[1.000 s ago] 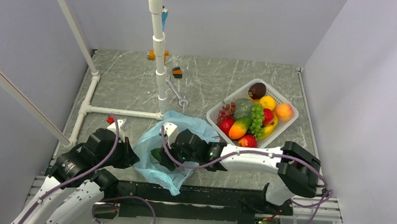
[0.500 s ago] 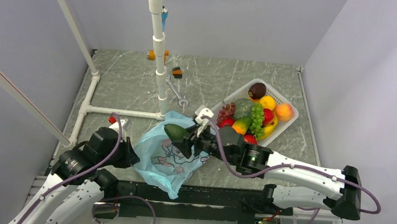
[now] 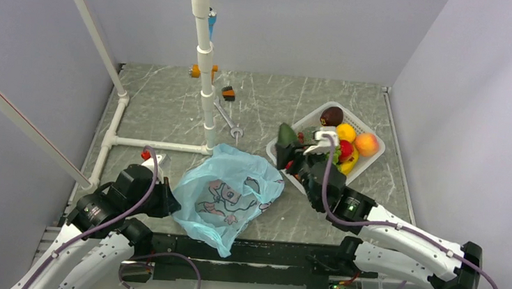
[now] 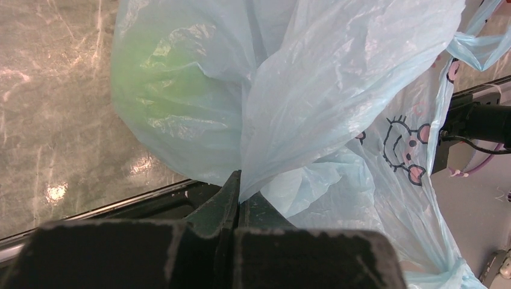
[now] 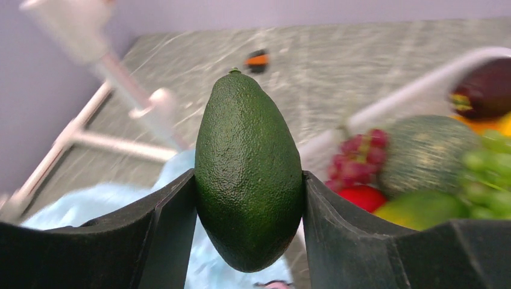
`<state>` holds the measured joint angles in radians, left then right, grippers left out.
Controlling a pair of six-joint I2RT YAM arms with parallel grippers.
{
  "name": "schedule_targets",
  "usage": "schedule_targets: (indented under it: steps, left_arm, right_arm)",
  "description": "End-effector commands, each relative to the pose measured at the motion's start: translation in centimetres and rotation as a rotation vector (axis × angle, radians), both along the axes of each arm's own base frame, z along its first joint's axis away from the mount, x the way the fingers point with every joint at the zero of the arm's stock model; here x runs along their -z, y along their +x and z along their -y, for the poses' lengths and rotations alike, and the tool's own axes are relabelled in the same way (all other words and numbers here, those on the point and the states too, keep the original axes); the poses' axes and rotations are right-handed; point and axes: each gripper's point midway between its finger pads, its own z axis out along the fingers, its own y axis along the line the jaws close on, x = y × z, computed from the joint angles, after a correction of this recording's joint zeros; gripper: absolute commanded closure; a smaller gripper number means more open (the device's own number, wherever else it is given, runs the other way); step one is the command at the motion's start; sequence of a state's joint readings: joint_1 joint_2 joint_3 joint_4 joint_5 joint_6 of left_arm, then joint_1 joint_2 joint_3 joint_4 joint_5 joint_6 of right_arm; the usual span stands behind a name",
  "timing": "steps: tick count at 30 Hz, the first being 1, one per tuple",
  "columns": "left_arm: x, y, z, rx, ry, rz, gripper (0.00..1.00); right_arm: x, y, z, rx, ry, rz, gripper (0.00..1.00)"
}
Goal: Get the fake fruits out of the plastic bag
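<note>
The light-blue plastic bag [image 3: 224, 198] lies crumpled on the table at the front centre. My left gripper [image 3: 166, 203] is at its left edge, shut on a fold of the bag [image 4: 241, 189]. A lime-green fruit [image 4: 163, 90] shows through the film inside the bag. My right gripper [image 3: 293, 150] is shut on a dark green avocado [image 3: 286, 134], held upright between the fingers [image 5: 248, 174]. It hangs above the left corner of the white basket [image 3: 365, 124], clear of the bag.
The basket holds several fruits, among them purple grapes [image 5: 361, 150] and a netted melon [image 5: 428, 150]. A white pipe frame [image 3: 205, 91] stands behind the bag. A wrench [image 3: 227, 121] and small orange parts [image 3: 195, 71] lie further back.
My right gripper has lifted the avocado out of the bag and carried it up and right to the basket's corner. The bag has sagged flatter. The left gripper holds as before.
</note>
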<state>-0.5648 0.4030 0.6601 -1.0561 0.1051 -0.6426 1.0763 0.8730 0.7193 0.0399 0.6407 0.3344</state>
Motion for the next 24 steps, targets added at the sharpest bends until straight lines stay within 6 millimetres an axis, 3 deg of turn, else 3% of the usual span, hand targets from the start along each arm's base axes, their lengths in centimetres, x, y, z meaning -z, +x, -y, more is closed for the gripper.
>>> schedule_targets:
  steps: [1, 5, 8, 12, 15, 19, 24]
  left_arm:
    - [-0.5, 0.4, 0.5, 0.015, -0.021, 0.021, 1.00]
    - [-0.5, 0.3, 0.5, 0.017, -0.022, 0.024, 1.00]
    - [-0.6, 0.3, 0.5, 0.016, -0.026, 0.028, 1.00]
    - [-0.6, 0.3, 0.5, 0.015, -0.030, 0.033, 1.00]
    - [-0.6, 0.3, 0.5, 0.018, -0.029, 0.030, 1.00]
    - [-0.5, 0.3, 0.6, 0.021, -0.028, 0.028, 1.00]
    - [-0.6, 0.3, 0.6, 0.023, -0.031, 0.033, 1.00]
  right_arm:
    - [-0.4, 2.8, 7.9, 0.394, 0.140, -0.028, 1.00]
    - [0.5, 3.8, 12.7, 0.585, 0.181, -0.061, 1.00]
    - [2.2, 3.9, 16.2, 0.762, 0.166, -0.088, 1.00]
    - [4.0, 4.5, 19.7, 0.927, 0.138, -0.129, 1.00]
    - [5.2, 5.1, 20.9, 0.982, 0.143, -0.175, 1.00]
    - [6.4, 7.2, 20.8, 0.951, 0.103, -0.204, 1.00]
    - [4.1, 9.7, 18.5, 0.841, 0.095, -0.183, 0.93]
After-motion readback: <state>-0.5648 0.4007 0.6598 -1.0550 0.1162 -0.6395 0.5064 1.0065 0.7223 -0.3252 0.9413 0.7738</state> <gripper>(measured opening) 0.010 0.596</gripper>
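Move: Held in the right fingers, the green avocado is bound for the white fruit basket, whose middle lies about 14 cm to the right of this hand, 8 cm ahead and 21 cm below. In it the peach sits some 24 cm right and 9 cm ahead, the dark purple fruit 15 cm right and 16 cm ahead; the plastic bag is about 14 cm left and 7 cm back. From the left hand, the basket's middle is roughly 40 cm right, 22 cm ahead and 9 cm down. Swinging quickly right some 21 cm, the right hand carries the avocado across the basket to its right-hand part, easing forward about 7 cm on the way. Once well across it also sinks about 9 cm towards the fruit, while the wrist turns roughly 55 degrees clockwise and tips the fingers down a little; they keep their grip. ##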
